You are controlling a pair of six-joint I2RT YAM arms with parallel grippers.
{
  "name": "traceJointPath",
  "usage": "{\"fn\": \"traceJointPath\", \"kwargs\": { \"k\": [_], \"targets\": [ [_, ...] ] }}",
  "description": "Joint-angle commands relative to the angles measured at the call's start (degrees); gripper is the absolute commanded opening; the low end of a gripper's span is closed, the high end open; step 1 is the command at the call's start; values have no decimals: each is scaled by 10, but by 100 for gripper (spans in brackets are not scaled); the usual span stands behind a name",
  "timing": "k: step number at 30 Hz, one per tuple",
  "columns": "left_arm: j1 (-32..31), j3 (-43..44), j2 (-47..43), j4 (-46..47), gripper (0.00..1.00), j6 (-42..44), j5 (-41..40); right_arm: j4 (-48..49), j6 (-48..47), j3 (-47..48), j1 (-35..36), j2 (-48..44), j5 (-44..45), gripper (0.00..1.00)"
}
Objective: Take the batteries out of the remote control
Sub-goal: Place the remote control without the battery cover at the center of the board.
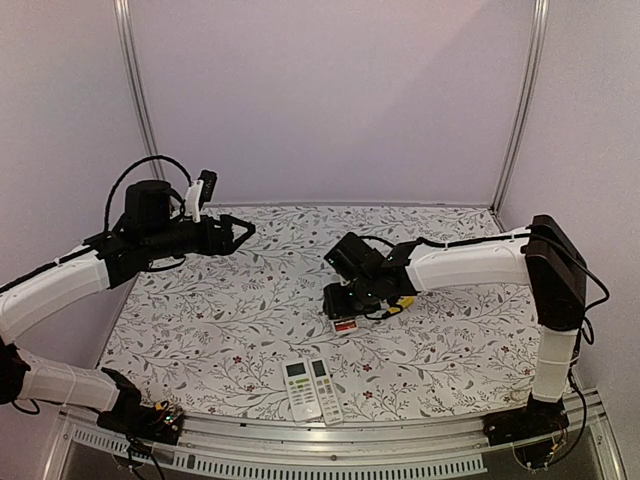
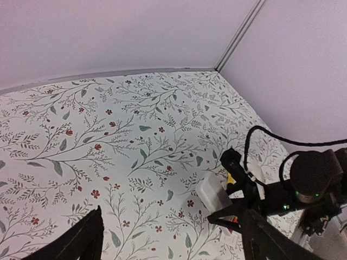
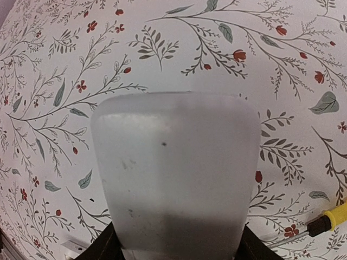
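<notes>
My right gripper [image 1: 350,298] is shut on a white remote control [image 3: 173,173], whose plain back fills the right wrist view between the two dark fingers [image 3: 103,246]. From above, the remote [image 1: 346,322] pokes out below the gripper toward the near side. Red-orange batteries [image 1: 347,326] show at that end, and a red-orange patch of them [image 2: 231,219] appears under the gripper in the left wrist view. My left gripper [image 1: 243,232] hangs high over the table's left side, open and empty, far from the remote. Its fingers [image 2: 87,241] frame bare tablecloth.
Two more white remotes [image 1: 300,388] [image 1: 326,386] lie side by side near the front edge. A yellow-handled screwdriver [image 1: 403,304] [image 3: 332,215] lies just right of the right gripper. Floral cloth [image 1: 220,320] covers the table; walls close in at the back and sides.
</notes>
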Motion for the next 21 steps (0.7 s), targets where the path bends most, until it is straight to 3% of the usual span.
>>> {"fn": "traceJointPath", "kwargs": {
  "k": [1,9,21],
  "targets": [
    [6,10,5,-11,88,7,-2,-16,-11,42,-5,47,-9,47],
    [6,11,9,-12,88,8,-1,-24,-20,95,-9,103,-5,47],
    [5,11,8,-13,88,7,3,-32,-5,64,-9,115,-23,47]
  ]
}}
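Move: The board's centre, where the open-backed remote in the right hand is to go, lies some 6 cm below that hand, about 2 cm farther out and 2 cm to its left. The yellow screwdriver lies about 12 cm to the right and 4 cm farther out. Two spare remotes lie about 17 cm back, the nearer 2 cm and the other 6 cm to its left. From the left hand, the centre is about 16 cm right, 2 cm back and 25 cm down. The remote, batteries bared and still pinched in the right fingers, is lowered some 5 cm towards the middle of the board, drifting about 1.5 cm forward and as much left on the way down. The wrist tilts only about 5 degrees, the grip stays as it was, and the descent eases to a stop just over the board or on it. ##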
